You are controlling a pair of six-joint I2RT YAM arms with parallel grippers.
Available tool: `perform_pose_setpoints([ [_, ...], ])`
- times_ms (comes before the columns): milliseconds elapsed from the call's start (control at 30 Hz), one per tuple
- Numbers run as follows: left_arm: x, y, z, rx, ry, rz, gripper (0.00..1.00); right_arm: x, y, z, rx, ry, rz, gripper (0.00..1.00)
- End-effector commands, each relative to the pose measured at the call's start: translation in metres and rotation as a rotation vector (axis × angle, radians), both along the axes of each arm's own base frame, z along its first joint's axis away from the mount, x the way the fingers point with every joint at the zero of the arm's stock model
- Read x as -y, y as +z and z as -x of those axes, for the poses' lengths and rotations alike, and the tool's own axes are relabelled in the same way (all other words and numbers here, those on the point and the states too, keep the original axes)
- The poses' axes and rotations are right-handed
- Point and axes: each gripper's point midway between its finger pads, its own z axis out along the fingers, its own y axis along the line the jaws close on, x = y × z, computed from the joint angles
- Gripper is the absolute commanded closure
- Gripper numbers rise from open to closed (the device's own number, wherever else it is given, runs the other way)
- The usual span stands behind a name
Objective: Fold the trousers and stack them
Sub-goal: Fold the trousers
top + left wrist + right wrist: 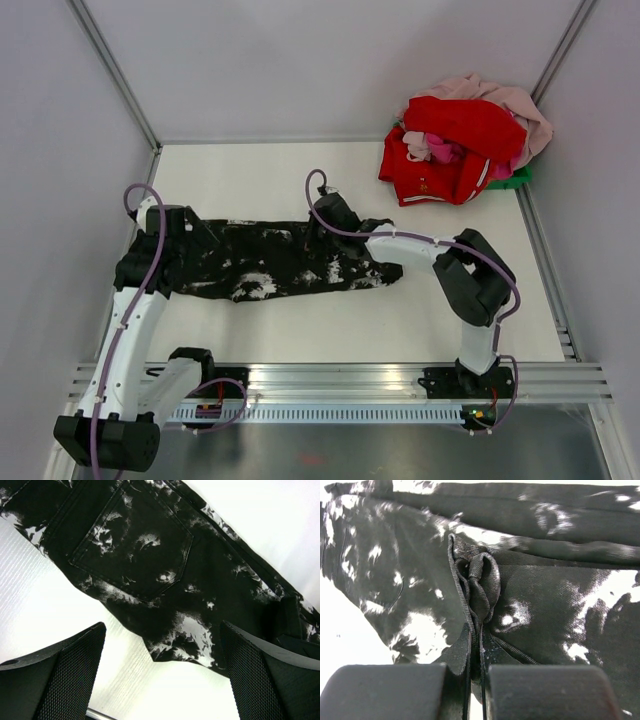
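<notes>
The trousers [270, 262], black with white blotches, lie stretched left to right across the white table [330, 320]. My left gripper [168, 225] hangs open over their left end; the left wrist view shows a back pocket of the trousers [150, 555] below, with nothing between the wide-apart jaws of the gripper [162, 630]. My right gripper [338, 215] is near the middle of the trousers, a little to the right. In the right wrist view this gripper [476, 636] is shut on a bunched fold of the trousers [545, 605], seam edges squeezed between the pads.
A pile of red and pink clothes [465, 145] sits at the back right corner on something green [517, 178]. A metal rail [330, 380] runs along the near edge. Walls close in the left, back and right sides.
</notes>
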Motion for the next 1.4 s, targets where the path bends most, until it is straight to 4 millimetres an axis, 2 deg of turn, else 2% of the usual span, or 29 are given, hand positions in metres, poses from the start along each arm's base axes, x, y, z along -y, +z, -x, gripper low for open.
perform_pose_setpoints([
  [0, 0.000, 0.009, -0.004, 0.048, 0.017, 0.022, 0.00, -0.036, 0.029, 0.006, 0.046, 0.119, -0.087, 1.00],
  [33, 0.002, 0.007, -0.004, 0.042, 0.013, 0.028, 0.00, -0.036, 0.022, 0.012, 0.023, 0.146, -0.054, 1.00],
  [100, 0.006, 0.004, -0.005, 0.036, -0.002, 0.045, 0.00, -0.047, 0.028, 0.014, 0.060, 0.211, -0.010, 1.00],
  [133, 0.007, 0.003, -0.005, 0.031, -0.006, 0.049, 0.00, -0.043, 0.023, 0.015, 0.050, 0.215, 0.039, 0.98],
  [167, 0.008, 0.003, -0.004, 0.026, -0.010, 0.052, 0.00, -0.046, 0.036, 0.010, 0.078, 0.221, 0.042, 0.93],
  [200, 0.008, 0.004, -0.004, 0.026, -0.012, 0.052, 0.00, -0.045, 0.039, 0.010, 0.099, 0.238, 0.066, 0.75],
  [267, 0.008, 0.007, -0.004, 0.028, -0.016, 0.052, 0.00, -0.041, 0.055, 0.008, 0.123, 0.239, 0.093, 0.54],
  [300, 0.009, 0.009, -0.004, 0.033, -0.019, 0.052, 0.00, -0.037, 0.061, 0.006, 0.143, 0.244, 0.113, 0.39],
  [400, 0.011, 0.013, -0.004, 0.047, -0.032, 0.062, 0.00, -0.018, 0.083, -0.003, 0.201, 0.193, 0.189, 0.26],
  [433, 0.013, 0.014, -0.005, 0.051, -0.037, 0.068, 0.00, -0.008, 0.095, -0.006, 0.224, 0.161, 0.217, 0.25],
  [533, 0.022, 0.013, -0.008, 0.059, -0.067, 0.110, 0.00, 0.010, 0.113, -0.008, 0.248, 0.120, 0.242, 0.20],
  [633, 0.048, 0.010, -0.017, 0.084, -0.163, 0.213, 0.00, 0.032, 0.116, -0.012, 0.231, 0.074, 0.240, 0.20],
  [667, 0.063, 0.011, -0.018, 0.088, -0.225, 0.272, 0.00, 0.044, 0.106, -0.013, 0.210, 0.054, 0.261, 0.20],
  [700, 0.070, 0.006, -0.024, 0.096, -0.251, 0.302, 0.00, 0.060, 0.110, -0.021, 0.209, 0.008, 0.258, 0.20],
  [733, 0.076, 0.002, -0.025, 0.091, -0.274, 0.325, 0.00, 0.071, 0.108, -0.025, 0.200, -0.017, 0.259, 0.20],
  [767, 0.085, -0.001, -0.025, 0.079, -0.306, 0.360, 0.00, 0.085, 0.097, -0.025, 0.171, -0.041, 0.272, 0.20],
  [800, 0.088, -0.013, -0.027, 0.043, -0.310, 0.378, 0.00, 0.104, 0.094, -0.034, 0.157, -0.085, 0.272, 0.19],
  [900, 0.107, -0.025, -0.035, 0.033, -0.382, 0.425, 0.00, 0.146, 0.086, -0.040, 0.137, -0.165, 0.291, 0.18],
  [933, 0.115, -0.028, -0.045, 0.048, -0.415, 0.437, 0.01, 0.158, 0.080, -0.038, 0.125, -0.181, 0.307, 0.18],
  [1000, 0.128, -0.037, -0.050, 0.038, -0.473, 0.425, 0.00, 0.178, 0.075, -0.040, 0.113, -0.211, 0.328, 0.17],
  [1033, 0.133, -0.050, -0.054, 0.005, -0.496, 0.423, 0.00, 0.186, 0.066, -0.037, 0.096, -0.221, 0.349, 0.17],
  [1100, 0.146, -0.059, -0.063, 0.005, -0.558, 0.399, 0.00, 0.196, 0.063, -0.035, 0.092, -0.237, 0.357, 0.16],
  [1133, 0.150, -0.074, -0.066, -0.036, -0.571, 0.400, 0.00, 0.202, 0.054, -0.032, 0.080, -0.241, 0.375, 0.16],
  [1200, 0.154, -0.084, -0.077, -0.031, -0.599, 0.375, 0.01, 0.207, 0.053, -0.030, 0.085, -0.252, 0.376, 0.17],
  [1233, 0.153, -0.096, -0.082, -0.050, -0.593, 0.361, 0.02, 0.209, 0.048, -0.027, 0.076, -0.251, 0.379, 0.17],
  [1367, 0.144, -0.120, -0.095, -0.057, -0.605, 0.272, 0.02, 0.214, 0.048, -0.025, 0.079, -0.254, 0.357, 0.17],
])
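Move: The leg ends of the black trousers are pinched in the right hand; their place on the upper part is 7 cm or so to its left, about 1 cm back and 3 cm down. The fold edge is some 24 cm to its right and 4 cm back; the red clothes pile stands roughly 40 cm right and 28 cm ahead. From the open left hand, the leg ends lie about 26 cm right, 6 ahead and 15 below, the waist edge 18 left, 4 ahead and 17 below. The leg ends are carried about 4 cm more to the left and let go as the right fingers open wide; that hand rises clear some 10 cm, then swings about 25 cm right and sinks again over the fold edge. The left hand, fingers still wide, then sweeps right and down, with some forward, towards the laid leg ends, yawing about 30 degrees clockwise. ##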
